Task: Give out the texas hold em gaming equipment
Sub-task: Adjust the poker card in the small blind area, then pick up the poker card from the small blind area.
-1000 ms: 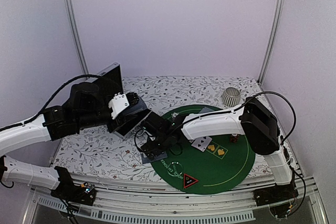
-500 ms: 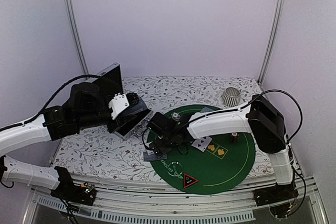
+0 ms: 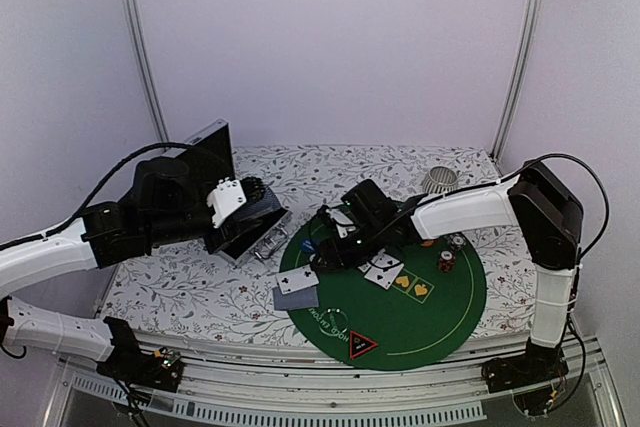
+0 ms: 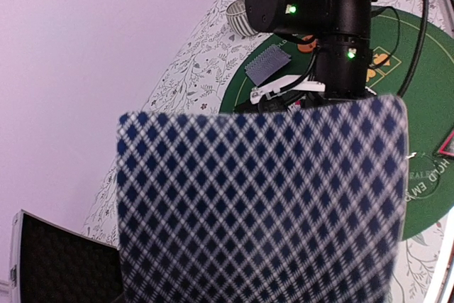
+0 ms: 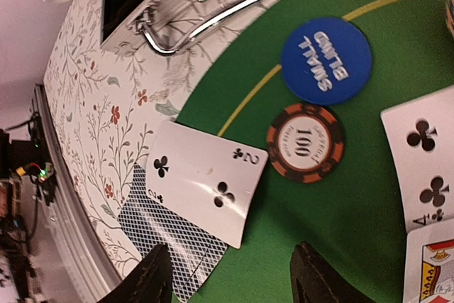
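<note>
My left gripper [image 3: 255, 212] hovers by the open case, shut on grey-blue-backed playing cards [image 4: 262, 204] whose diamond back fills the left wrist view and hides the fingers. My right gripper [image 5: 230, 282] is open and empty above the left part of the green mat [image 3: 440, 312], also seen from above [image 3: 338, 240]. Just below it a face-up two of clubs [image 5: 206, 182] lies partly over a face-down card [image 5: 170, 239] at the mat's left edge. An orange-striped 100 chip [image 5: 305, 150] and a blue "small blind" disc [image 5: 326, 51] lie beside them. The black red-edged triangle [image 3: 362, 344] lies at the mat's near edge.
The aluminium case [image 3: 210, 159] stands open at the left, its handle [image 5: 202, 5] near the mat. More face-up cards [image 3: 383, 269] and small chip stacks [image 3: 447, 262] sit mid-mat and to the right. The ribbed cup [image 3: 438, 179] stands at the back right. A face-down card [image 4: 268, 65] lies on the far mat.
My right gripper has pulled back up and to the right from the mat's left edge. The two of clubs now lies face up over the face-down card there. The left arm has not moved.
</note>
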Tool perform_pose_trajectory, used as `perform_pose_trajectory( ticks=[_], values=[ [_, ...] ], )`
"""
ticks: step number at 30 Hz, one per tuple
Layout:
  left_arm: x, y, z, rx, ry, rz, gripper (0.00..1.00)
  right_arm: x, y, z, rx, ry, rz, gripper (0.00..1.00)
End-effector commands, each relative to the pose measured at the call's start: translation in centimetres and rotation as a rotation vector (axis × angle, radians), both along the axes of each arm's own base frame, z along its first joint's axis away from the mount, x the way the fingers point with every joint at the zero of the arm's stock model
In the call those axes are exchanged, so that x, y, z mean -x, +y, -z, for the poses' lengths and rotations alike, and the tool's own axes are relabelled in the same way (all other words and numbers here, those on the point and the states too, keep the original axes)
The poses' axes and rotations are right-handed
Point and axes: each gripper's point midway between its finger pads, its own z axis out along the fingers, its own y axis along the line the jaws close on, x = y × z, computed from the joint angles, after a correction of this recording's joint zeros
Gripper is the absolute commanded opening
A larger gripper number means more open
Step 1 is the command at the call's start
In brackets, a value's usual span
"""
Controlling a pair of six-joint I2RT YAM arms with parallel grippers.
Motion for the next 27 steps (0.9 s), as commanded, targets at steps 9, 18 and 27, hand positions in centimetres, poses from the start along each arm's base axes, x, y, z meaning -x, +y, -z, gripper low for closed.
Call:
perform_pose_trajectory(
  ticks=[9,18,27],
  values=[
    [0.3,-0.4,-0.6,0.029,-0.015,0.020,0.42,0.9,1.6,1.7,-0.195,0.246,0.010,0.39],
    [0.4,-0.4,-0.7,0.030,-0.016,0.024,0.42,0.0,0.7,3.6,-0.158,0.249,0.050,0.36],
    [0.4,-0.4,-0.7,0.030,-0.015,0.026,0.42,0.0,0.9,4.9,-0.175,0.301,0.030,0.35]
  ],
)
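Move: The white two of clubs lies about 6 cm to the right hand's left, nearly level fore-and-aft and some 5 cm lower. On the table, the 100 chip is roughly 4 cm ahead and 2 cm left of the hand, the small blind disc about 8 cm ahead and 3 cm left, and the face-down card 4 cm back and 6 cm left. From the left hand, the two of clubs is around 7 cm right, level fore-and-aft and 23 cm below. No firm touch can be made out: the right fingers narrow from a bit over half open to about a third and come down astride the near right corner of the two of clubs. The hand dips, jogs slightly right then back left, and sinks about 3 cm in all, turning some 15 degrees so the fingertips swing back towards the base, then all but stops low over the felt. ##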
